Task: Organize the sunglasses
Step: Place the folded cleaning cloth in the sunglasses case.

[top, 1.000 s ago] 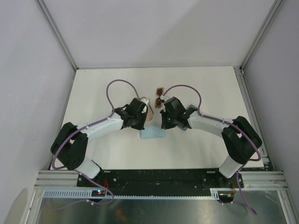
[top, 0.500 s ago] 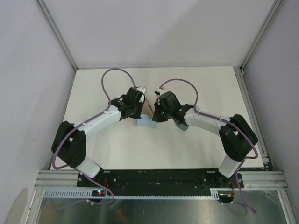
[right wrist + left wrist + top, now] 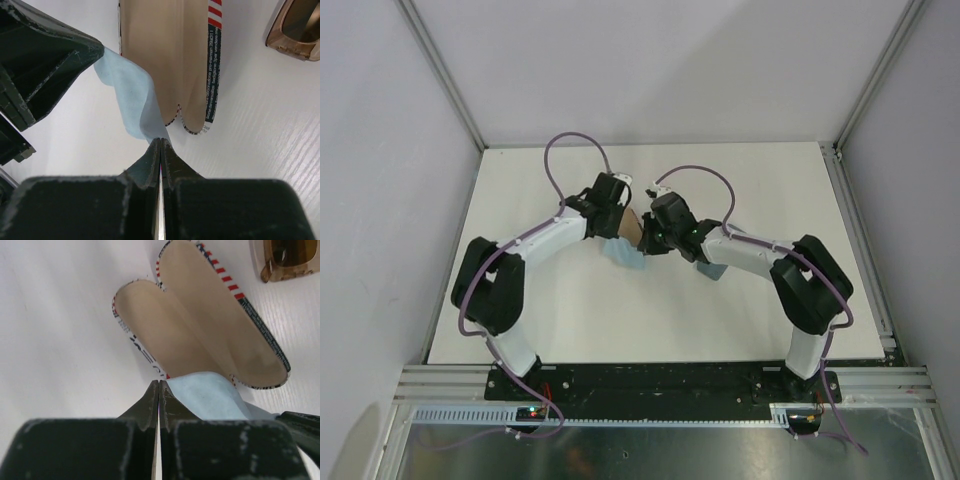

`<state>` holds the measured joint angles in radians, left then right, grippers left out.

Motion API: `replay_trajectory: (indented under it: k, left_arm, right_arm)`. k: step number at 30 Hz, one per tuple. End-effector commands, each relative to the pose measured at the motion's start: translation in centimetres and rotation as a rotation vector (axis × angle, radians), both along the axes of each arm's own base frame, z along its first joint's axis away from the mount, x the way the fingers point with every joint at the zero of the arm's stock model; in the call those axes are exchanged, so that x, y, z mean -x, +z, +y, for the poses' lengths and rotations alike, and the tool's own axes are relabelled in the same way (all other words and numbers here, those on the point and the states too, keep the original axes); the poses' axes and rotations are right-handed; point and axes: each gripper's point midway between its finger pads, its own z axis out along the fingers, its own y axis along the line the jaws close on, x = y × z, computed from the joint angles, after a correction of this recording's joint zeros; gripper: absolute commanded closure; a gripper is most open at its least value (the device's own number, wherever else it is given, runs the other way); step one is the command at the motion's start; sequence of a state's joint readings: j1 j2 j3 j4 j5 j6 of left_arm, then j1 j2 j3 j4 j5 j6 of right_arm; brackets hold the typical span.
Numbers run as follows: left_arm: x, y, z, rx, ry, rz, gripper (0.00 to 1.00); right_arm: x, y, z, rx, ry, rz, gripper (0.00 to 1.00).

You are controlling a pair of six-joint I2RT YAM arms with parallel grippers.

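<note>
The brown-amber sunglasses [image 3: 289,259] [image 3: 298,29] lie on the white table just beyond an open case [image 3: 210,325] [image 3: 167,50] with a tan lining and a red, white and blue striped rim. A light blue cloth [image 3: 212,396] [image 3: 127,92] [image 3: 626,254] hangs between my two grippers at the case's near end. My left gripper [image 3: 159,385] [image 3: 619,236] is shut on one corner of it. My right gripper [image 3: 161,142] [image 3: 649,241] is shut on the opposite corner. From above, both wrists cover the sunglasses and most of the case [image 3: 632,227].
The white table [image 3: 540,300] is boxed in by grey walls and aluminium posts [image 3: 835,155]. A metal rail [image 3: 660,380] carries the arm bases at the near edge. Purple cables [image 3: 570,145] loop above both wrists.
Both arms have reached farther from their bases and drawn together. The cloth, already held between the two grippers before, now hangs closer to the case.
</note>
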<state>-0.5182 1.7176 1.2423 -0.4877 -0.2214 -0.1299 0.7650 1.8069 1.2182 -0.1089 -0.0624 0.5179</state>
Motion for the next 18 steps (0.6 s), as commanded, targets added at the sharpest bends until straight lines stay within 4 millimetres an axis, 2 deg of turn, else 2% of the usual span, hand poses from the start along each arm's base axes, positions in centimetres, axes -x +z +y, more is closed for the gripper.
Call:
replay_trajectory:
  k: [1, 10, 18]
  left_arm:
    - [-3.1, 2.8, -1.4, 0.027, -0.055, -0.111, 1.0]
    - [-5.2, 2.8, -2.5, 0.011, -0.128, -0.162, 1.0]
    - [-6.8, 1.4, -3.4, -0.01, -0.155, -0.159, 1.0]
  right_arm:
    - [-1.8, 1.4, 1.1, -0.044, -0.057, -0.05, 1.0]
    - [-2.8, 0.1, 1.0, -0.031, -0.126, -0.05, 1.0]
    - [-3.6, -0.4, 0.7, -0.017, -0.166, -0.065, 1.0]
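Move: Between the two closed grippers hangs the cloth. The open sunglasses case it is headed for has its middle about 5 cm ahead, 3 cm right and 6 cm below the left hand; from the right hand it is some 5 cm ahead, 4 cm left and 7 cm down. The sunglasses lie about 10 cm ahead and 3 cm right of the right hand, the shut blue-grey case about level with that hand and 16 cm to its right. Carrying the cloth by its two pinched ends, the arms bring it out over the near end of the open case: the left hand goes about 4.5 cm forward and 2 cm right, rising slightly before sinking again, while the right sinks some 2.5 cm and edges forward. Both turn slightly clockwise and keep their grip. ##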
